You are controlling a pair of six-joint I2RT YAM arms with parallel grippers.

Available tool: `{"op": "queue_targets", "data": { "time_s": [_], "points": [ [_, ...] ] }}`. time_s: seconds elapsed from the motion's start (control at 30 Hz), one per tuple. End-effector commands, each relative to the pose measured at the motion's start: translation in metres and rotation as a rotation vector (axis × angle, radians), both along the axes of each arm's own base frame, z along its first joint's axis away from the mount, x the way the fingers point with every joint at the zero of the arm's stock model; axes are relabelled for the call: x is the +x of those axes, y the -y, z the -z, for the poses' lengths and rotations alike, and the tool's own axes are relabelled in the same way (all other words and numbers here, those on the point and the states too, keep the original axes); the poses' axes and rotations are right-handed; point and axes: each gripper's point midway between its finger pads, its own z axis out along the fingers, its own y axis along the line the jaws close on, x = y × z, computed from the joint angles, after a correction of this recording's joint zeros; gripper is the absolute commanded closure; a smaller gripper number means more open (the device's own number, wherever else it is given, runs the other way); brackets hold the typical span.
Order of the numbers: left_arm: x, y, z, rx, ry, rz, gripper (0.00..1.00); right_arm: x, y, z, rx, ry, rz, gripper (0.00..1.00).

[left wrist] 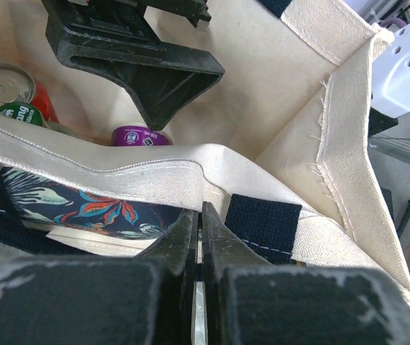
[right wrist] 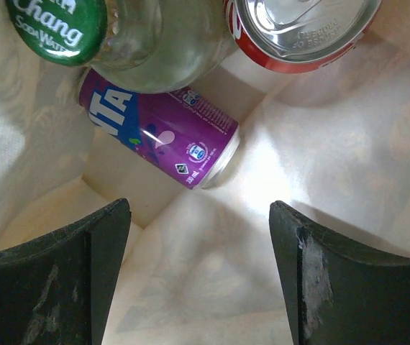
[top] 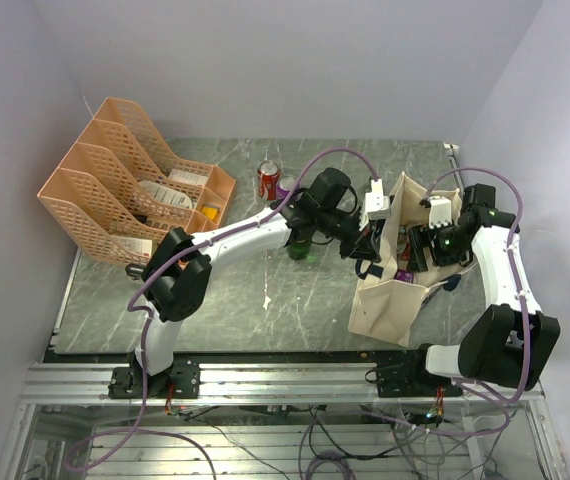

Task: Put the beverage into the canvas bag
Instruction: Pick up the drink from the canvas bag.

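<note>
The cream canvas bag [top: 385,305] stands open at the right of the table. Inside it a purple beverage can [right wrist: 162,136] lies on its side on the bag floor, beside a green-capped glass bottle [right wrist: 57,29] and a red can [right wrist: 298,29]. My right gripper [right wrist: 198,251] hangs open inside the bag, just above the purple can and not touching it. The left gripper [left wrist: 201,215] is shut on the bag's near rim [left wrist: 155,172], next to a navy strap end [left wrist: 262,223]. From above, the left gripper [top: 370,240] is at the bag's left edge and the right gripper [top: 420,250] is in its mouth.
A red can [top: 268,180] and a purple can [top: 287,186] stand on the marble table behind the left arm. A green bottle [top: 300,247] stands under that arm. Orange file trays [top: 125,190] fill the back left corner. Walls close in on both sides.
</note>
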Motion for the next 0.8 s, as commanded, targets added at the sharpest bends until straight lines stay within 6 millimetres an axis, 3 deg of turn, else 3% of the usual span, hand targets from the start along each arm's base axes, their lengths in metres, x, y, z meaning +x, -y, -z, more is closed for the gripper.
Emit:
{"op": "queue_targets", "data": {
  "time_s": [0.0, 0.13, 0.3, 0.37, 0.4, 0.77],
  "points": [
    [0.000, -0.004, -0.002, 0.011, 0.031, 0.011, 0.93, 0.006, 0.010, 0.008, -0.065, 0.037, -0.076, 0.21],
    [0.003, -0.003, -0.001, 0.017, 0.041, 0.001, 0.93, 0.001, 0.016, 0.019, -0.127, 0.045, -0.135, 0.18],
    [0.007, -0.002, 0.003, 0.021, 0.070, -0.002, 0.93, -0.004, 0.008, 0.037, -0.160, 0.048, -0.203, 0.12],
    [0.008, -0.002, 0.006, 0.024, 0.080, -0.003, 0.93, -0.004, 0.006, 0.042, -0.166, 0.059, -0.222, 0.01],
    [0.009, -0.002, 0.007, 0.024, 0.083, -0.004, 0.93, -0.005, 0.004, 0.046, -0.166, 0.062, -0.234, 0.00],
    [0.012, -0.003, 0.017, 0.036, 0.099, -0.009, 0.93, -0.019, 0.009, 0.084, -0.222, 0.063, -0.260, 0.00]
  ]
}}
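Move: Deep in the canvas bag, the purple can lies on its side roughly 4 cm ahead of the right hand, 5 cm to its left and 8 cm below. The soda water bottle is about 8 cm ahead, 5 cm left and 5 cm below, and the Coke can some 9 cm ahead, 2 cm right and 6 cm below. From the left hand, the purple can is around 5 cm ahead, 9 cm right and 15 cm lower. Sinking about 7 cm into the bag, the right hand goes down towards the near end of the purple can, edging back slightly on the way. Its already parted fingers spread to fully open while the wrist turns counter-clockwise some 15 degrees. The left fingers keep their pinch on the bag's left rim and ease down about 1 cm. ##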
